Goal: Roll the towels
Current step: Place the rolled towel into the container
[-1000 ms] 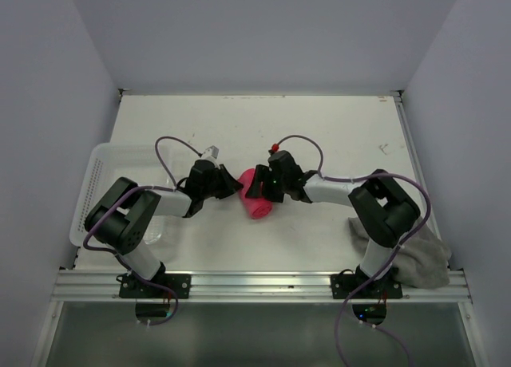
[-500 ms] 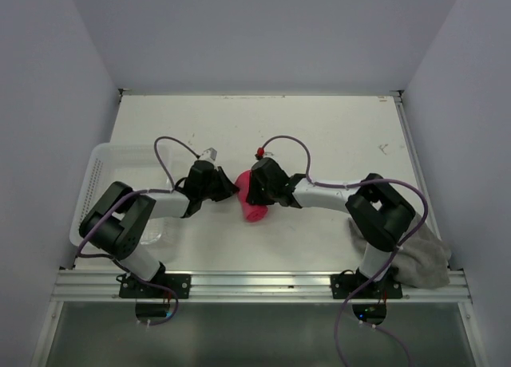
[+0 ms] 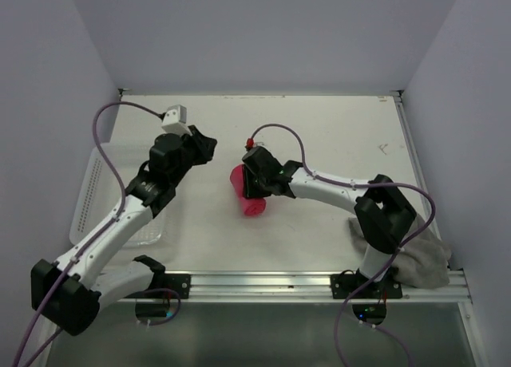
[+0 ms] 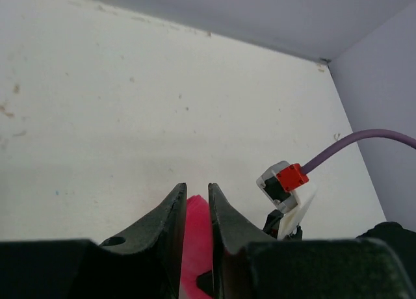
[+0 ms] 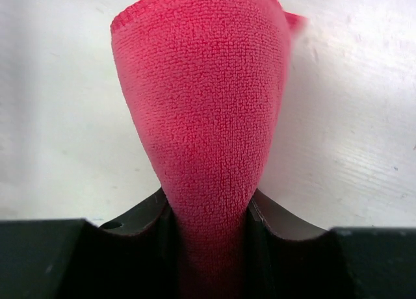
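The pink-red towel is held as a short roll just above the middle of the white table. My right gripper is shut on its middle. In the right wrist view the towel fills the gap between that gripper's jaws and fans out beyond them. My left gripper hangs raised to the left of the roll, apart from it. Its jaws stand a narrow slit apart, and the pink towel only shows through the slit from farther off. The grey-taupe towel lies crumpled at the table's near right corner.
A white perforated basket sits at the table's left edge, partly under the left arm. White walls close in the table on three sides. A metal rail runs along the near edge. The right arm's purple cable arcs over the table.
My left gripper has let go of the pink towel and swung up and back to the left. The right gripper has closed on the roll and shifted slightly left.
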Motion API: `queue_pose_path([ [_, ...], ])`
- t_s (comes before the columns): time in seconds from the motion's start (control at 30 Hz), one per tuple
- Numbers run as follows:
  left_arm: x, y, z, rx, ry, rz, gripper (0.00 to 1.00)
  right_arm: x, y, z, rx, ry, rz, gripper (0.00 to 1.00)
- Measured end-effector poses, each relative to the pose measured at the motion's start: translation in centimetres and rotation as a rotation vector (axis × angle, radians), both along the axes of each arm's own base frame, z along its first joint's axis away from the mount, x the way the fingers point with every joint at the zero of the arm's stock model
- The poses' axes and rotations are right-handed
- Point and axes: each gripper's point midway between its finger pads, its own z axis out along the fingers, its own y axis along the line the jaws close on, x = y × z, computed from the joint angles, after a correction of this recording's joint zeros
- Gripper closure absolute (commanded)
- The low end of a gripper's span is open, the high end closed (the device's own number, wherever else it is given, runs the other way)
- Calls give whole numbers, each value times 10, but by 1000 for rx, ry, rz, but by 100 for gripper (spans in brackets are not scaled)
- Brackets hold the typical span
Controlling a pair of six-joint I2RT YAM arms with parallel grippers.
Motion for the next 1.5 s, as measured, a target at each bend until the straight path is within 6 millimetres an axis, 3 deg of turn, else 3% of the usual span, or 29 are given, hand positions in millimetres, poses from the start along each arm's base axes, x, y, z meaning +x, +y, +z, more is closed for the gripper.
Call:
queue_pose_path([
  [0.13, -19, 46, 60, 80, -148, 126, 69, 15, 25, 50, 55, -63, 32, 100],
  [0.23, -36, 80, 82, 137, -205, 228, 65, 27, 48, 96, 124, -125, 52, 100],
  [0.4, -64, 125, 92, 229, -237, 364, 62, 48, 103, 169, 267, -219, 102, 100],
  [0.53, -82, 152, 82, 268, -244, 454, 61, 53, 153, 188, 327, -238, 156, 100],
  [0.7, -101, 173, 63, 291, -236, 521, 59, 48, 216, 165, 381, -199, 230, 100],
  [0.8, -111, 182, 70, 264, -271, 557, 57, 39, 247, 131, 400, -146, 261, 100],
  [0.93, -116, 188, 76, 247, -292, 582, 56, 27, 274, 88, 418, -77, 271, 100],
  [1.07, -116, 185, 73, 251, -288, 572, 55, 22, 300, 83, 493, -75, 275, 100],
  [1.27, -117, 182, 74, 256, -297, 554, 53, 23, 304, 82, 498, -85, 250, 100],
  [1.5, -118, 180, 74, 254, -300, 544, 51, 33, 289, 68, 401, -119, 186, 100],
])
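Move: The right hand already grips the rolled towel just above the table. The container's middle lies about 39 cm to its left, level with it fore and aft and some 3 cm lower; the container's right wall is about 25 cm to the left. The empty left gripper hangs some 12 cm to the left, 9 cm ahead and 16 cm above. From the left hand, the container's middle is about 28 cm left, 6 cm back and 20 cm below. Leftward in an arch, the right hand carries the still-pinched towel some 30 cm to the container, rising nearly 19 cm on the way, then sinking about 12 cm over its right side and rolling its left side up by 20–30 degrees. Clearing the way, the left hand swings left, back and up, turning counter-clockwise and opening its fingers partway. ##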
